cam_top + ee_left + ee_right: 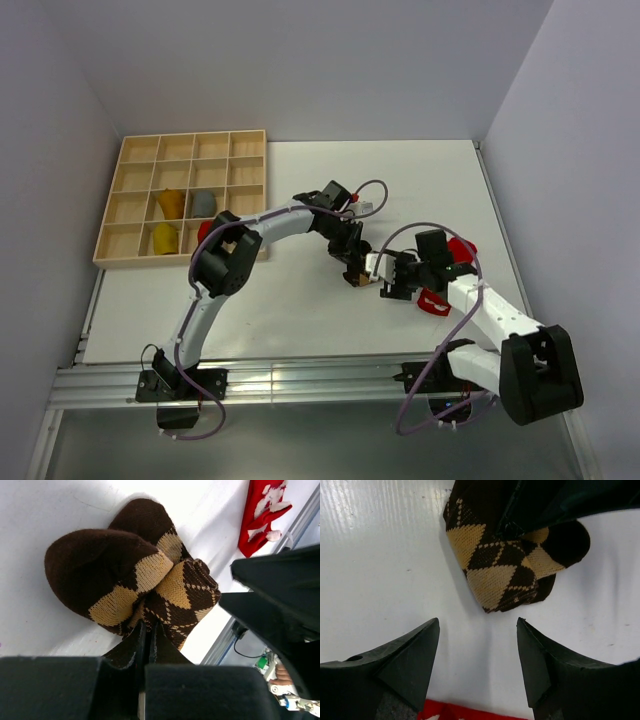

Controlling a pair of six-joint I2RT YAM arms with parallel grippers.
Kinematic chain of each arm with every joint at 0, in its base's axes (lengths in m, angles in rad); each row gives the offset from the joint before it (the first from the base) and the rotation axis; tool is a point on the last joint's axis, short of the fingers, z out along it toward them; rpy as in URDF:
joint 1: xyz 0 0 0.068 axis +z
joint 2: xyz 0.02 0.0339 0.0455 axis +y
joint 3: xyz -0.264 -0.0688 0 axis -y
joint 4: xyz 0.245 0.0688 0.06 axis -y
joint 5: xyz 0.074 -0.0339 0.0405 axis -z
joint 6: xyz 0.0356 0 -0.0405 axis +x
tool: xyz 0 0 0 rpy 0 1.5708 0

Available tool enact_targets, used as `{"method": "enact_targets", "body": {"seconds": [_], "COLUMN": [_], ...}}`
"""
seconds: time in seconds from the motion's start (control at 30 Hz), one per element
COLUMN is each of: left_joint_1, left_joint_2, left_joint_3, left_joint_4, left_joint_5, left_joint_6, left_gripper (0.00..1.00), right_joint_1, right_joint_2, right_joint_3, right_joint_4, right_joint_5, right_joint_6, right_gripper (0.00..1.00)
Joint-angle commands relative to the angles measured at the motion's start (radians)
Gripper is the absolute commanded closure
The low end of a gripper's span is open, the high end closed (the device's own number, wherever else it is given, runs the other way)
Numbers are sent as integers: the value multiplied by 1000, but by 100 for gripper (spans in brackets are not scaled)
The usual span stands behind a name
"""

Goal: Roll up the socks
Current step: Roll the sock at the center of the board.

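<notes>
A brown-tan argyle sock [150, 575] lies partly rolled on the white table [300, 300], also seen in the top view [356, 274] and the right wrist view [495, 565]. My left gripper [148, 629] is shut on its near edge, with only a thin fold between the jaws. My right gripper [478, 625] is open and empty, just short of the sock's end, pointing at it. It shows in the top view [390, 282] beside the left gripper [352, 262]. Red socks with white marks [460, 248] lie flat by the right arm, also in the left wrist view [262, 510].
A wooden compartment tray [140, 180] stands at the back left. It holds two mustard bundles [170, 203], a grey bundle [204, 203] and a red one [207, 230]. A second red piece [435, 303] lies under the right forearm. Walls close in left, right and behind.
</notes>
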Motion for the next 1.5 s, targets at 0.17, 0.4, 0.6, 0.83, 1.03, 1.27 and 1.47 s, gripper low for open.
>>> {"method": "enact_targets", "body": {"seconds": [0.17, 0.4, 0.6, 0.83, 1.03, 1.27, 1.47], "left_joint_1": [-7, -2, 0, 0, 6, 24, 27], "left_joint_2": [89, 107, 104, 23, -84, -262, -422], "left_joint_3": [5, 33, 25, -83, -233, -408, -574], "left_joint_4": [-137, -151, -130, -7, 143, 368, 513], "left_joint_5": [-38, -25, 7, 66, -11, -156, -340], "left_joint_6": [59, 68, 57, -10, -96, -246, -303], "left_gripper": [100, 100, 99, 85, 64, 53, 52], "right_joint_1": [155, 226, 242, 232, 200, 141, 137], "right_joint_2": [-40, 56, 134, 228, 321, 438, 527], "right_joint_3": [-91, -77, -9, 87, 259, 377, 445], "right_joint_4": [282, 337, 294, 178, -112, -312, -434], "right_joint_5": [170, 247, 270, 238, 130, 113, 121], "right_joint_6": [-35, -38, 3, 69, 77, 52, 52], "right_gripper": [28, 29, 47, 59, 65, 66, 66]}}
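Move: The bunched argyle sock is still pinched by the closed left fingers, its middle about 3 cm to the right of that hand, 1 cm ahead and 1 cm lower. From the open right hand its middle is roughly 8 cm to the left, 3 cm ahead and 3 cm lower. The left fingers are some 11 cm left of the right hand and 3 cm ahead; the red sock lies about 13 cm to its right, 2 cm ahead and 4 cm below. The right hand slides left and forward to the argyle sock while sinking, about 4.5 cm in all, narrows its wide-open fingers to pinch the sock's near-right edge, and, having first tipped up slightly, swings its fingertips back some 30 degrees. The left hand keeps its grip almost still until the right fingers have closed in, then opens about halfway, lets go and draws back some 4.5 cm to the left, turning counter-clockwise. ##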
